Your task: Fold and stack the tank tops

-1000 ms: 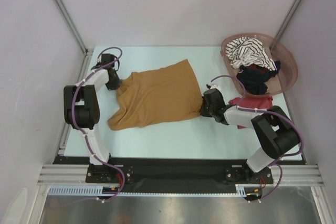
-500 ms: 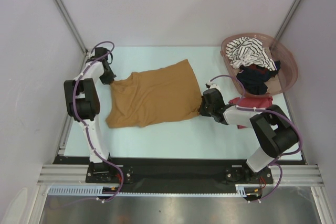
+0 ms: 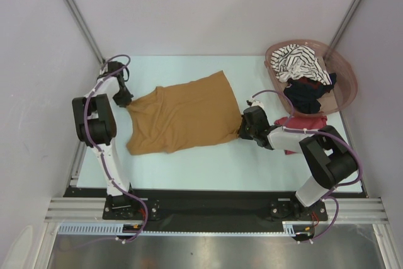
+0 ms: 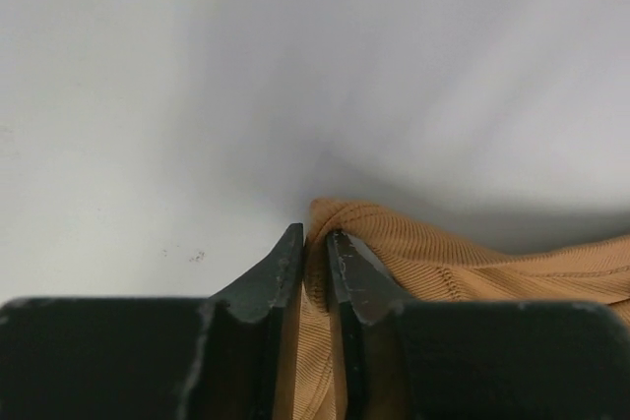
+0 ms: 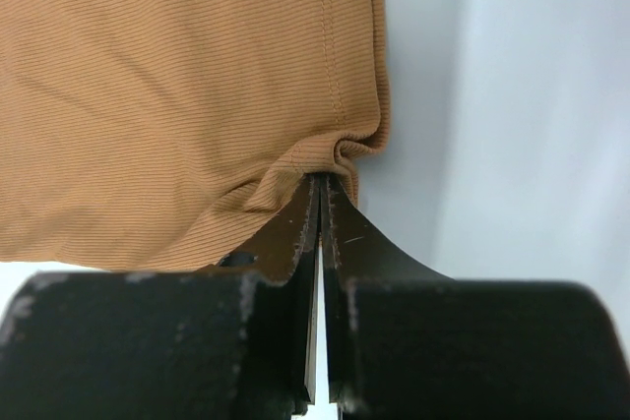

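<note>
The mustard-brown tank top (image 3: 182,118) lies spread across the middle of the table, stretched between both arms. My left gripper (image 3: 126,101) is at its left corner. In the left wrist view the jaws stand narrowly apart with a fold of the ribbed cloth (image 4: 443,263) pinched between the fingers (image 4: 281,268). My right gripper (image 5: 322,184) is shut on the hem corner at the garment's right edge (image 3: 242,127). A dark red tank top (image 3: 302,121) lies under the right arm. The striped one (image 3: 302,61) and the black one (image 3: 305,92) sit in the basket.
The pinkish-brown oval basket (image 3: 343,70) stands at the back right corner of the table. Grey walls and metal posts close in the left, right and back sides. The arm bases sit on the rail at the near edge.
My left arm has moved left, drawing the tank top's left corner outward and flattening the cloth. Its jaws have parted slightly. The right arm has stayed put.
</note>
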Available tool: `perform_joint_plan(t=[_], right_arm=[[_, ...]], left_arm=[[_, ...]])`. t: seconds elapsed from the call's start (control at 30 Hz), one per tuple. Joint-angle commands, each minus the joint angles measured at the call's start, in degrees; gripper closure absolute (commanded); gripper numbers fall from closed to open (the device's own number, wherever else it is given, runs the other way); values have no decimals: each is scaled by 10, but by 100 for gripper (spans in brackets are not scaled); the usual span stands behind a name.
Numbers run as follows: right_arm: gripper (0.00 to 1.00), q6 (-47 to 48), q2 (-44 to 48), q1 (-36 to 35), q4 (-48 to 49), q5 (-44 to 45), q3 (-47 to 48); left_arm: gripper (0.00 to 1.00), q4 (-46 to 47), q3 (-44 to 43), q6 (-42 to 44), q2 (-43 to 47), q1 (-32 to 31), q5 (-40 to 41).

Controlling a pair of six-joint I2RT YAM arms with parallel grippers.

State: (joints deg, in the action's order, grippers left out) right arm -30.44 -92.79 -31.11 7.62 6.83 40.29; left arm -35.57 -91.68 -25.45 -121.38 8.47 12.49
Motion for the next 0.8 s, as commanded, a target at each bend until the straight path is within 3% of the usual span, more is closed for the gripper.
perform_joint_plan(t=[0.0,0.03,0.07,0.1,0.17,0.27,0.4,0.53,0.6,0.77], right_arm=[[100,-2,-45,-8,-85,-16,-29],[100,-2,-43,-7,-85,-16,-29],[100,-2,-42,-7,-86,-16,-29],[100,-3,-42,-8,-86,-16,-31],[100,-3,-37,-8,-85,-16,-31],[95,-2,-27,-8,-83,-16,-35],[77,-2,-2,-7,-81,-30,-43],[68,-4,32,-7,-90,-26,-43],[57,-6,52,-8,-105,-14,-45],[41,-14,93,-3,-133,12,-54]], left_arm=[[80,-5,-26,-4,23,12,14],[73,-11,-32,-2,21,12,11],[43,-13,-39,-1,22,12,11],[28,-13,-36,-4,30,12,20],[11,1,-18,-4,45,12,19],[5,16,7,-6,76,11,21],[5,32,41,-10,120,-1,24],[5,48,79,-20,178,-26,19],[4,58,111,-24,212,-44,15],[4,91,190,-30,266,-80,1]])
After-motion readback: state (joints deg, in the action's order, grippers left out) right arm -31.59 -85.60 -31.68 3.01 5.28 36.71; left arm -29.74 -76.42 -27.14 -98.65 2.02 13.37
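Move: At the far left corner of the tan tank top, the left fingers still have the cloth between them, about 1 cm below the hand point; its near left corner lies some 21 cm back and 5 cm to the right. The right fingers are shut on the near right corner, about 1 cm ahead and 1 cm below the hand point. From the right hand, the red folded tank top is about 26 cm to the right and 2 cm ahead. Drawing the far left corner barely 1 cm farther left, the left hand spreads its fingers wide, lets go and lifts about 9 cm, swinging right and a little back over the tan tank top while its fingertips tilt forward some 15 degrees. The right hand holds its corner still at first, then opens to about half and eases back about 3 cm and slightly up. ##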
